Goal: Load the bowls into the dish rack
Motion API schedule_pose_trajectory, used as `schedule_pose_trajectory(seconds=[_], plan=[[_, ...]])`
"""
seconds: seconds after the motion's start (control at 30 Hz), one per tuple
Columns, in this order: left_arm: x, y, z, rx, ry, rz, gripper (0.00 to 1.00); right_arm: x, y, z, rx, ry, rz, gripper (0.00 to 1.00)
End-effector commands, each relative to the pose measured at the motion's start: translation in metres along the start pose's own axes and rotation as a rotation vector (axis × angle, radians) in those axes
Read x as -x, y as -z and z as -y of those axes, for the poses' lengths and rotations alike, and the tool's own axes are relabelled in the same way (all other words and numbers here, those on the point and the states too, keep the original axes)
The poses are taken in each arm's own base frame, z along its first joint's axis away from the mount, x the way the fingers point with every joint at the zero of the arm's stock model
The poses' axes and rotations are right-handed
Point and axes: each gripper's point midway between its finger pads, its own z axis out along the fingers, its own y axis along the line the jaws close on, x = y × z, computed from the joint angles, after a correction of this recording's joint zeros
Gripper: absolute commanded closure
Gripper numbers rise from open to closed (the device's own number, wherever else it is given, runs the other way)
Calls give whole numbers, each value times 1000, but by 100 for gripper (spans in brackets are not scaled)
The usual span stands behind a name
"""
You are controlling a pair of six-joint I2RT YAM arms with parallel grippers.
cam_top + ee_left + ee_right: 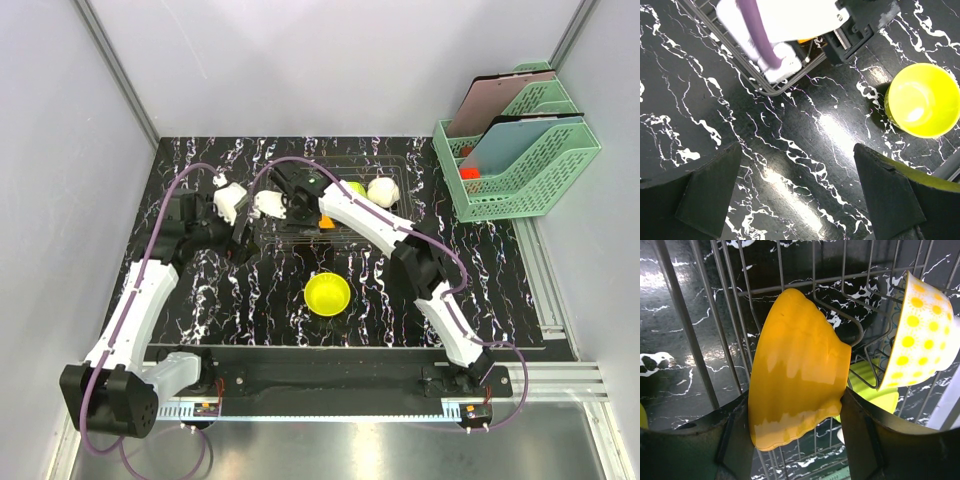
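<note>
The wire dish rack (pixel 300 240) stands at the back middle of the black marbled table. Over its left part, my right gripper (pixel 305 205) is shut on the orange bowl (pixel 795 375), which stands on edge between the rack wires (pixel 690 330) with both fingers against it. Further right in the rack a lime green bowl (pixel 355 188) and a white bowl (pixel 383 190) with yellow dots on its outside stand on edge. A yellow bowl (pixel 327 293) sits upright on the table in front of the rack. My left gripper (pixel 797 150) hovers open over bare table just off the rack's left corner (pixel 747 70).
Two green plastic mesh file trays (pixel 520 150) holding folders stand at the back right, off the mat. The right arm's white link and purple cable (pixel 757 35) cross over the rack's middle and right part. Grey walls close in the left, back and right sides.
</note>
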Motion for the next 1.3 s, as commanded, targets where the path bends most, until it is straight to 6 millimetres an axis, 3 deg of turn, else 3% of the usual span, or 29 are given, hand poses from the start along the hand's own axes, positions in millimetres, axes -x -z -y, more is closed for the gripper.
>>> schedule_pose_trajectory(seconds=[0.0, 0.13, 0.2, 0.27, 0.4, 0.63, 0.8, 1.0, 1.13, 1.17, 1.2, 1.27], plan=[[5, -2, 1, -23, -10, 35, 1, 11, 15, 29, -117, 38, 14, 45], [3, -4, 1, -30, -8, 32, 1, 11, 24, 33, -137, 32, 17, 27], [2, -5, 2, -35, -7, 31, 1, 13, 30, 34, -142, 25, 28, 10], [2, -6, 3, -39, -5, 33, 1, 13, 32, 31, -127, 26, 35, 1], [1, -6, 2, -37, -10, 31, 1, 14, 37, 30, -118, 18, 40, 0], [0, -7, 7, -70, -33, 33, 1, 33, 83, 31, -87, -30, 152, 0], [-1, -9, 15, -129, -45, 29, 1, 30, 107, 18, -35, -43, 177, 0], [5, -12, 24, -208, -48, 40, 1, 16, 104, 7, 3, -89, 148, 0], [0, -26, 45, -279, -82, -2, 1, 20, 143, 20, -10, -198, 257, 0], [-2, -33, 62, -323, -118, -25, 1, 17, 161, 26, -29, -221, 290, 0], [-9, -42, 66, -329, -129, -65, 1, 16, 171, 28, -19, -242, 325, 0], [-13, -52, 91, -389, -181, -105, 1, -5, 196, 45, -47, -326, 359, 0]])
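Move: The right hand holds the orange bowl tilted down in the near-left part of the dish rack, the bowl's middle roughly 3 cm below the hand point. From this hand the dotted bowl stands about 8 cm farther out and 1 cm left, the green bowl some 5 cm ahead and 8 cm right, both about 3 cm lower. The yellow bowl on the table lies from the left hand about 17 cm right, 8 cm back and 12 cm below. The right fingers open wide and let go of the orange bowl in the rack while the hand eases about 1 cm forward, then the empty hand rises some 10 cm off it and draws back towards the robot, its left side tilting up a little. The left hand, fingers staying wide open, holds nearly still at first, then swings to its right and down, slightly back, towards the yellow bowl, gathering speed over about 5 cm of rightward travel and turning roughly 15 degrees clockwise. ##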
